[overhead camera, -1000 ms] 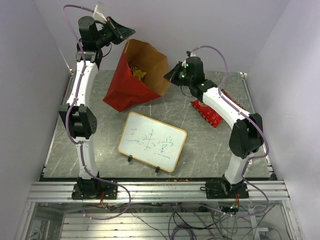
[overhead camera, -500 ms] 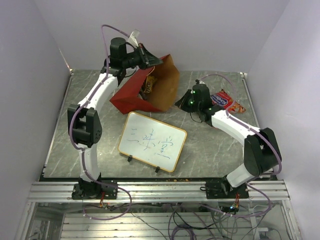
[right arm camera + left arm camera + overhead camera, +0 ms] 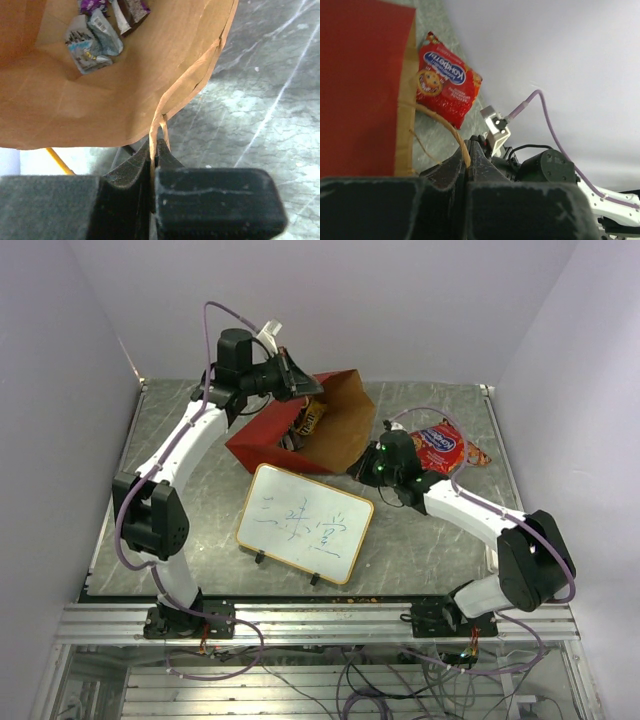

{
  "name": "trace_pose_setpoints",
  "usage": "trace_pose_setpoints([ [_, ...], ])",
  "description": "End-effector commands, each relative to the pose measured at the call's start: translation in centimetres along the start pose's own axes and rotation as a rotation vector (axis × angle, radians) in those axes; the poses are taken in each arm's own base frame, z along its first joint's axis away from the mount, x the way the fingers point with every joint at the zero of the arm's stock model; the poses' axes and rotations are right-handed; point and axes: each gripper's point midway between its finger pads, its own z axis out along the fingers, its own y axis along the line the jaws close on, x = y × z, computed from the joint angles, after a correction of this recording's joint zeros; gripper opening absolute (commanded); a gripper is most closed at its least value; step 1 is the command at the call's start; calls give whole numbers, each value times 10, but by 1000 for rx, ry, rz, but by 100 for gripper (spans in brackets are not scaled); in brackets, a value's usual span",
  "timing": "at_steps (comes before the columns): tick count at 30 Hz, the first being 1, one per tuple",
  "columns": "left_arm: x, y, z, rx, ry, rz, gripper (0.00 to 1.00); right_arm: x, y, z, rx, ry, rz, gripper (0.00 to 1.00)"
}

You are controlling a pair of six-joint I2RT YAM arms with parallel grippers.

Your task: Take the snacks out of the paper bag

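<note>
The paper bag [image 3: 268, 430] lies tipped on the table, red outside, its brown mouth [image 3: 340, 425] facing right and up. My left gripper [image 3: 303, 380] is shut on one string handle [image 3: 451, 131] above the bag's far rim. My right gripper [image 3: 360, 464] is shut on the other handle [image 3: 156, 131] at the near rim. Small candy packets [image 3: 92, 40] in silver, purple and brown lie deep inside the bag, and a brown and yellow packet [image 3: 308, 420] shows in the mouth. The red chip bag [image 3: 445, 447] lies on the table to the right, outside the paper bag [image 3: 360, 85]; the same chip bag [image 3: 445, 85] shows in the left wrist view.
A white gold-framed whiteboard [image 3: 305, 523] with writing stands just in front of the bag, close to my right gripper. Grey walls close in the left, right and back of the marble table [image 3: 420, 540].
The bag went from held higher and already tipped to low on the table. My left arm swung right and down, and my right gripper moved nearer and lower with its handle.
</note>
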Motion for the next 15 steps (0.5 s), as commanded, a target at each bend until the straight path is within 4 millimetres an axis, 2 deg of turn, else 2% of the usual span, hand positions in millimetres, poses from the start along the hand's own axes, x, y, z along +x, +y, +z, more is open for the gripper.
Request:
trace_pose_setpoints([
  [1,19,6,-7,-54,38,-22,7,-14,-16,-5,104,-35,-79,3],
  [5,25,5,-8,-67,48,-51,7,-41,-33,-21,213,-64,-179,30],
  [6,25,5,-9,-77,50,-58,7,-49,-30,-25,218,-72,-209,36],
  [7,24,5,-9,-83,50,-64,7,-63,-36,-30,240,-91,-218,42],
  [11,19,-1,-11,-85,27,-87,7,-94,-32,-42,258,-121,-322,67],
  [15,18,-3,-10,-72,9,-109,7,-128,-15,-49,267,-192,-378,72],
])
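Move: Still pinching the free paper handle, the right hand has the yellow snack in the tilted paper bag some 16 cm ahead, 9 cm to its left and 7 cm lower. The red cookie pack on the table is about 13 cm ahead and 24 cm to its right; the whiteboard's middle lies roughly 7 cm back and 11 cm left, both well below. From the left hand, gripping the other handle, the yellow snack is about 8 cm ahead, 1 cm left and 27 cm down. Opening its fingers wide, the right hand lets go of the paper handle, then swings about 7 cm to the right while rising some 6 cm and reaching 5 cm forward, clear of the bag's mouth, its left side rolling down about 20 degrees. The left hand keeps its shut grip on the other handle and sinks about 3 cm, tipping slightly. ##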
